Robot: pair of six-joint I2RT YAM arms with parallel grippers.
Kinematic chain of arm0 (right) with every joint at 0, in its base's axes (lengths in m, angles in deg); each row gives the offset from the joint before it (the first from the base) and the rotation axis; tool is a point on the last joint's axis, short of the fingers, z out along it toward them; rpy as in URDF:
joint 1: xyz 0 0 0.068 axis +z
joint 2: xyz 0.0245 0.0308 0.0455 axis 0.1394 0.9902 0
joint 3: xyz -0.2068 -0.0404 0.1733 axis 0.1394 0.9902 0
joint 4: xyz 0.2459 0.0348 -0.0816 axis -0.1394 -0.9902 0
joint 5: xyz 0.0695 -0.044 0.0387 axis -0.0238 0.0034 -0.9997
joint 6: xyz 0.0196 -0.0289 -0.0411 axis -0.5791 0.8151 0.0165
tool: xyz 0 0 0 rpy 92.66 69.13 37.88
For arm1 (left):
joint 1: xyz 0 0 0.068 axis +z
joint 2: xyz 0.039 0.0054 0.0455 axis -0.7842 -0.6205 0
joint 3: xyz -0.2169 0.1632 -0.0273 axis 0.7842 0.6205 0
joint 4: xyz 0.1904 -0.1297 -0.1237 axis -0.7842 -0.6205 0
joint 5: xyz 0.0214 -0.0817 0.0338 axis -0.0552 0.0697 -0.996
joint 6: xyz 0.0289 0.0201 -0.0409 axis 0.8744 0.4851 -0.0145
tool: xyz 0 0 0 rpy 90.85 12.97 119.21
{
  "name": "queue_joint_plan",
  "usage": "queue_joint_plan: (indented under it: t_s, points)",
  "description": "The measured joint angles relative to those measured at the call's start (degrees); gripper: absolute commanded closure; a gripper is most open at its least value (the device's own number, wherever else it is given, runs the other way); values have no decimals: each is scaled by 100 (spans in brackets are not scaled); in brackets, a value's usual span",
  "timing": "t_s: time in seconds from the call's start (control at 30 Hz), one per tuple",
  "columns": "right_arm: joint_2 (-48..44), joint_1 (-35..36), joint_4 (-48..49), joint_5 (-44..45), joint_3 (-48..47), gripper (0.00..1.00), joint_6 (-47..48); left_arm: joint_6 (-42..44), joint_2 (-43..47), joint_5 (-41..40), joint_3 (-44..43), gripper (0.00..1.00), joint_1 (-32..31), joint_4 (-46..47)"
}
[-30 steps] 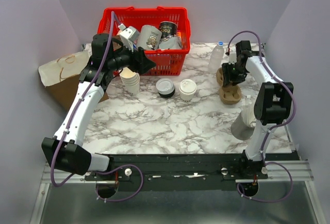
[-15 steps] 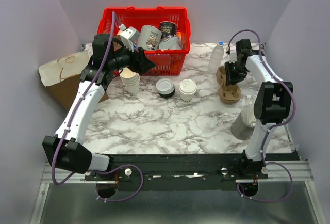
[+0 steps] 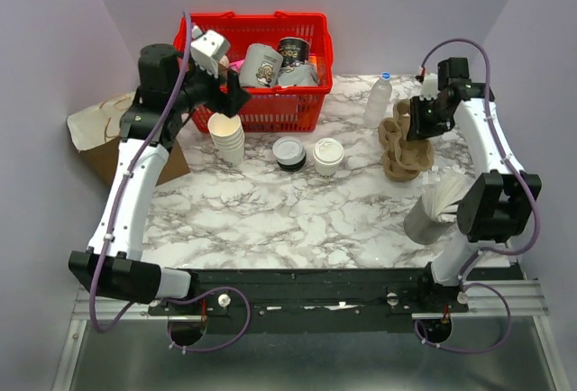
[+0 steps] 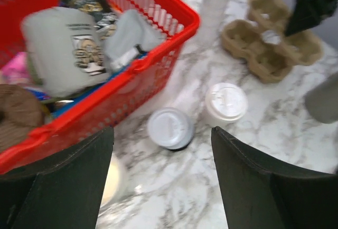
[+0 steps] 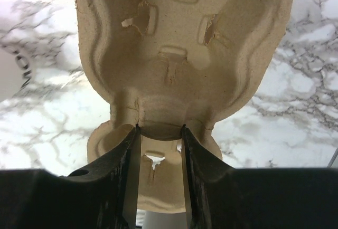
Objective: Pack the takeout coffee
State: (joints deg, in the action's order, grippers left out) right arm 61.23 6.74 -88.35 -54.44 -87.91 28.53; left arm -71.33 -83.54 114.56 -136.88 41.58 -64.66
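Observation:
The takeout coffee (image 3: 328, 155) (image 4: 226, 102), a white paper cup with a white lid, stands on the marble table in front of the red basket (image 3: 257, 26) (image 4: 185, 12). My left gripper (image 3: 231, 95) (image 4: 161, 130) hangs open and holds nothing, above the stack of paper cups (image 3: 226, 136), left of the coffee. My right gripper (image 3: 420, 126) (image 5: 160, 129) is shut on the edge of a brown pulp cup carrier (image 3: 397, 132) (image 5: 185, 44), which hangs tilted above a second carrier (image 3: 406, 166) (image 5: 158, 192) on the table.
A short stack of white and black lids stands just left of the coffee. The basket holds grey printed mugs (image 3: 261, 65). A water bottle (image 3: 379, 98) stands by the carriers, a grey holder (image 3: 424, 220) at near right, a brown paper bag (image 3: 108, 125) at far left.
My right gripper has closed on the top carrier and lifted it up and right. My left arm has risen and drawn back left from over the cup stack, opening slightly.

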Motion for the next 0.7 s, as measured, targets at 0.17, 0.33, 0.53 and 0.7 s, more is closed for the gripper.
queue_joint_plan:
  t_s: [0.17,0.33,0.53,0.7]
  points:
    - [-780,-39,-83,-605,326,99,83,1016,87,-1239,-1215,16,737,-1088]
    - [-1373,-33,-68,-1550,492,99,98,1856,-37,-2135,-2441,15,1915,-2173]
    - [-1604,-33,59,-2535,822,99,2,2850,-697,-2437,-3200,17,2931,-3263]
    - [-1591,-31,61,-2994,927,99,-55,3700,-1766,-2479,-3899,18,3491,-4186]
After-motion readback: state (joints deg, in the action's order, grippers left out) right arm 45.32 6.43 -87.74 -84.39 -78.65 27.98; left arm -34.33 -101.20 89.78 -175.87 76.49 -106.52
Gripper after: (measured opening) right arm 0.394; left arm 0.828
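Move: The paper bag stands about 35 cm to the left of the open left hand and practically level with it in reach, its middle some 25 cm lower. The empty cup stack is about 6 cm left and 5 cm farther out, and the red basket roughly 29 cm straight ahead, both far below. From the right hand, already holding a raised cup carrier, the lidded cup lies about 29 cm left and 3 cm back; the lower carrier is 3 cm ahead and 4 cm left, the bottle 17 cm ahead and 11 cm left. The left hand sweeps some 33 cm left to above the paper bag, arching up and sinking again to its old height, fingers staying wide open and swinging round from forward-right to forward and down. Meanwhile the right hand keeps its pinch on the cup carrier and draws it left, up and back, clear of the lower carrier and towards the lidded cup's side, rolling about 30 degrees so the fingers slant left. ##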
